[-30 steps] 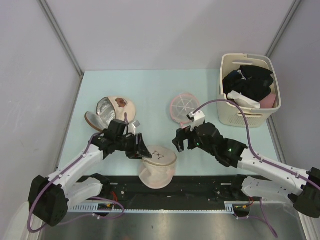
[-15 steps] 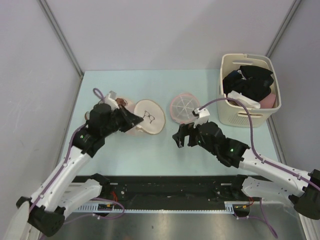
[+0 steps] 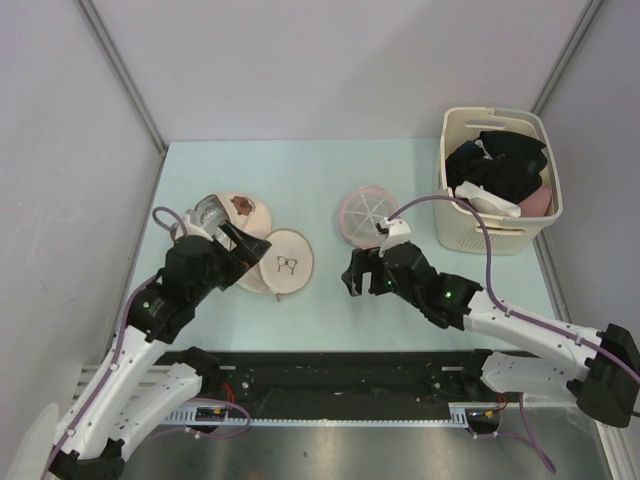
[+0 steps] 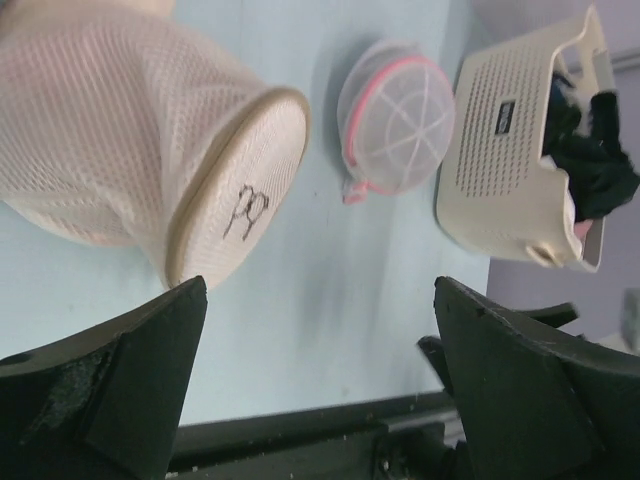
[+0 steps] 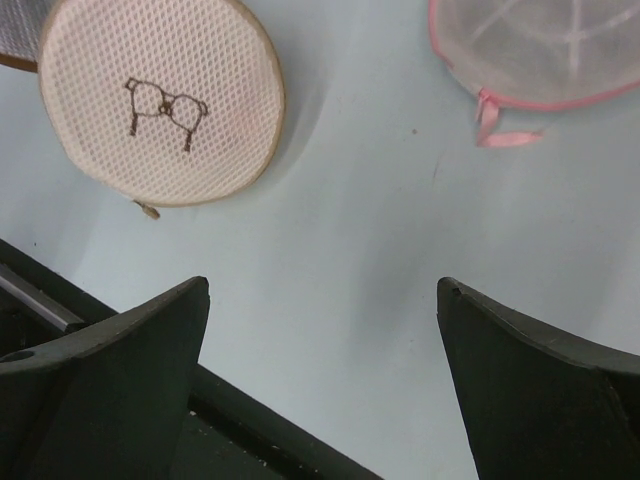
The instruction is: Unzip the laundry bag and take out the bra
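The laundry bag [image 3: 281,265] lies on its side on the table, left of centre. Its round end with a small dark mark faces the right arm. In the left wrist view the laundry bag [image 4: 140,150] fills the upper left, mesh body and rimmed end showing. My left gripper [image 3: 252,250] is open just beside the bag, and the left gripper [image 4: 320,285] has only bare table between its fingers. My right gripper [image 3: 355,278] is open above the table to the bag's right. In its own view the right gripper [image 5: 322,285] is empty, with the bag's marked end [image 5: 160,100] up left. The bra is hidden.
A beige dome with a brown patch [image 3: 232,212] lies behind the bag. A flat pink disc with white spokes [image 3: 367,213] lies mid-table. A cream basket [image 3: 500,235] of black and white clothes stands at the back right. A black rail [image 3: 350,370] runs along the near edge.
My left gripper carried the bag from the table's near edge to the left-middle, then let it go, opened and drew back. The right arm shifted only slightly.
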You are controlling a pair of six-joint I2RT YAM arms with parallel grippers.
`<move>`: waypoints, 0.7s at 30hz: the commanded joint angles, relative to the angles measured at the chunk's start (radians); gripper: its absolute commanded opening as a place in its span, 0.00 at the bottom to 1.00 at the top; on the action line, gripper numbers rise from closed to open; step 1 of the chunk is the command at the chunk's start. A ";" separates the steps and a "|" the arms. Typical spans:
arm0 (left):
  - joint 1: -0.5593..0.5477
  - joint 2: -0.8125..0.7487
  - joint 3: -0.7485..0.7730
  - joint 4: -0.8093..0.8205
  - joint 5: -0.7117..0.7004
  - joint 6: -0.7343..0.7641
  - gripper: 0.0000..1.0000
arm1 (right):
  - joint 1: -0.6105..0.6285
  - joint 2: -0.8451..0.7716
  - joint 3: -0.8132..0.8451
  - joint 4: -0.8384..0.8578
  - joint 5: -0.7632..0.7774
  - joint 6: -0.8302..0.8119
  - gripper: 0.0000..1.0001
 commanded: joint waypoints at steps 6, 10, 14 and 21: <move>0.016 0.188 0.248 -0.152 -0.129 0.516 0.91 | 0.033 0.126 0.036 0.071 -0.090 0.158 1.00; 0.016 0.290 0.239 -0.128 -0.017 0.585 0.88 | 0.047 0.137 0.036 0.071 -0.087 0.154 1.00; 0.016 0.311 0.161 -0.034 0.069 0.578 0.77 | 0.044 0.117 0.036 0.048 -0.066 0.151 1.00; 0.016 0.389 0.089 0.021 0.101 0.559 0.80 | 0.041 0.088 0.036 0.011 -0.050 0.147 1.00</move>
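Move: The laundry bag lies about 5 cm ahead, 6 cm to the right and 15 cm below the left hand. The silver-lined bag is some 13 cm ahead of that hand and 4 cm to its left. From the right hand the laundry bag is about 5 cm ahead, 16 cm to the left and 11 cm below. The round pink pouch is some 15 cm ahead of the right hand, 3 cm to its right. Left hand rises 4 cm, then dips about 10 towards the laundry bag, rolling; right hand eases down-left, fingers open. ##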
